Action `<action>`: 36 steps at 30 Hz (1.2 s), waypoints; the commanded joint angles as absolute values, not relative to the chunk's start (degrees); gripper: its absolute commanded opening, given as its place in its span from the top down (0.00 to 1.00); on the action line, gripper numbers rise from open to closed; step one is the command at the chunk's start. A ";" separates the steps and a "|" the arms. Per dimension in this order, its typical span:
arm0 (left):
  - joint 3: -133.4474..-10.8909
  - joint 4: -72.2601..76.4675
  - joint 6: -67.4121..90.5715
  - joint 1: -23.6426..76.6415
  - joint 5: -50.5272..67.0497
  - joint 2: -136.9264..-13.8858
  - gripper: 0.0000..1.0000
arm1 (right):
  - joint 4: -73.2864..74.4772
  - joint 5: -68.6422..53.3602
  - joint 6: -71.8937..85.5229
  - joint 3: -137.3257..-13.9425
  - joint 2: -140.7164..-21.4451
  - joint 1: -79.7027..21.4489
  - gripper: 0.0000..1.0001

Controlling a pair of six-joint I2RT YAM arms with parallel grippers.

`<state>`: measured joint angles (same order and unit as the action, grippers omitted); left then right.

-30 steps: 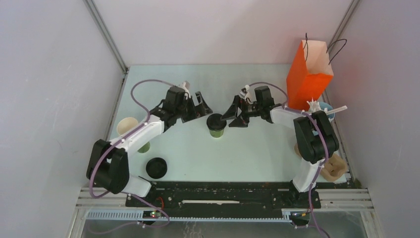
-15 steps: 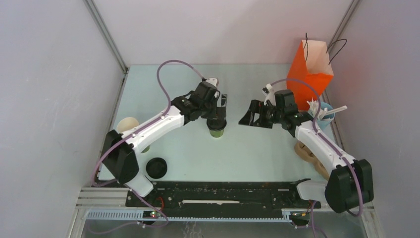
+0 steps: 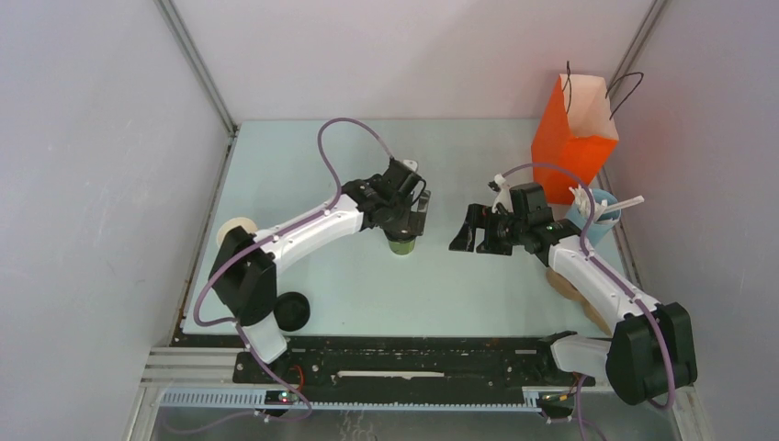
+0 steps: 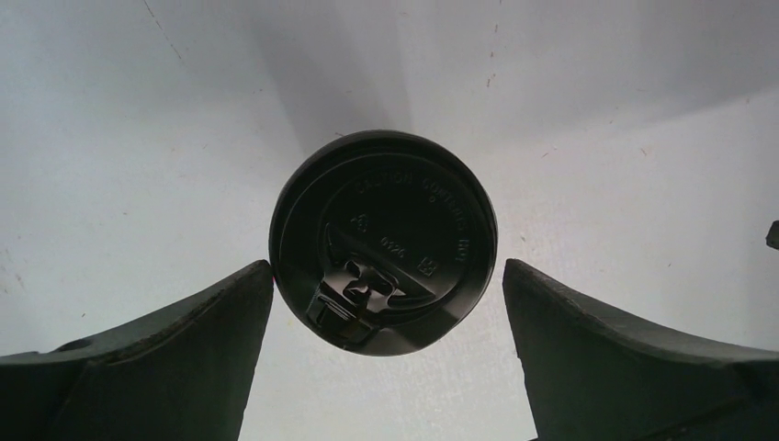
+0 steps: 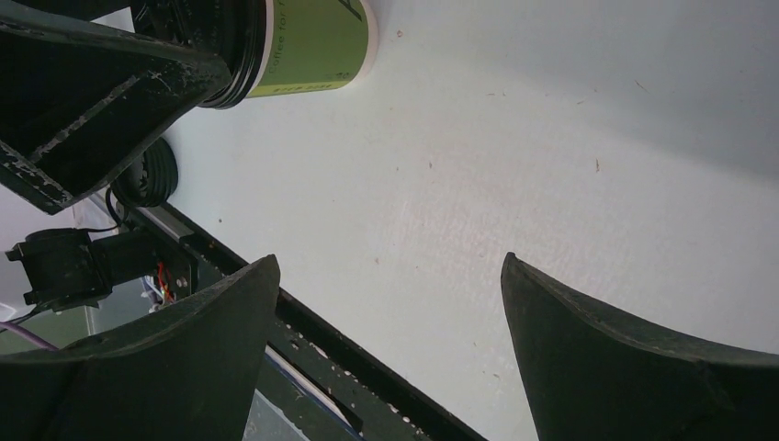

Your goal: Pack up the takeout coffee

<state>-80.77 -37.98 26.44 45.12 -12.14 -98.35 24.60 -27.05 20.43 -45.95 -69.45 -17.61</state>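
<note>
One takeout coffee [image 3: 401,245], an olive-green cup with a black lid, stands upright mid-table. My left gripper [image 3: 407,219] hovers directly above it, pointing down. In the left wrist view the lid [image 4: 383,241] lies between the wide-open fingers; the left fingertip [image 4: 248,294] is almost at its rim, the right one apart from it. My right gripper [image 3: 470,241] stands open to the cup's right with nothing between its fingers. The right wrist view shows the cup's green side [image 5: 312,41] at upper left, partly behind the left gripper.
An orange paper bag [image 3: 571,147] stands open at the back right, with a blue cup of stirrers [image 3: 599,209] beside it. Brown cardboard carriers [image 3: 568,283] lie under the right arm. Loose black lids [image 3: 292,310] and a stack of lidless cups [image 3: 234,230] sit at the left.
My left arm has swung right, bringing its gripper from beside the cup to directly over the lid. My right gripper has drawn back to the right, away from the cup.
</note>
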 commanded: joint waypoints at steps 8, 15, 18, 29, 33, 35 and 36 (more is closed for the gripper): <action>-85.77 -38.84 25.57 47.27 -17.91 -100.85 0.11 | 21.99 -27.99 19.16 -45.42 -68.03 -17.59 0.02; -86.13 -40.30 25.52 47.73 -21.53 -100.77 0.28 | 21.84 -28.30 19.16 -45.44 -68.20 -17.67 0.02; -86.00 -41.04 25.42 47.70 -23.68 -100.03 0.33 | 21.84 -28.30 19.16 -45.44 -68.22 -17.82 0.02; -79.43 -39.26 24.19 40.78 -25.51 -94.51 0.34 | 21.75 -27.99 19.07 -45.44 -68.29 -17.84 0.02; -75.28 -38.06 23.76 35.89 -25.92 -91.50 0.33 | 21.49 -28.17 19.16 -45.44 -68.62 -17.84 0.02; -73.39 -37.54 23.56 32.28 -26.38 -89.58 0.32 | 21.36 -28.29 19.16 -45.44 -68.71 -17.86 0.02; -72.47 -37.17 23.56 30.41 -26.26 -88.48 0.33 | 21.33 -28.31 19.23 -45.43 -68.73 -17.90 0.02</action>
<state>-75.66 -38.98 24.91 35.55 -24.10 -93.84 23.29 -27.53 20.23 -45.67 -69.43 -17.63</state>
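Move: The lidded cup stands practically between the left hand's open fingers, its middle about 1 cm ahead, 1 cm to the right and some 3 cm below. The stack of paper cups is roughly 28 cm to that hand's left and 6 cm back, and the loose black lids lie about 22 cm left and 15 cm back, near 7 cm lower. From the right hand, the lidded cup is about 14 cm left, 5 cm ahead and 3 cm lower. The left hand eases barely a centimetre forward and right over the lidded cup while its wide-open fingers close by about a fifth, until they pinch it from both sides at the lid's rim. Keeping that hold, it takes the cup level to the left, about 10 cm and gathering speed, with some 3 cm forward, towards the side where the cup stack stands, and turns roughly 15 degrees counter-clockwise with a slight roll. ##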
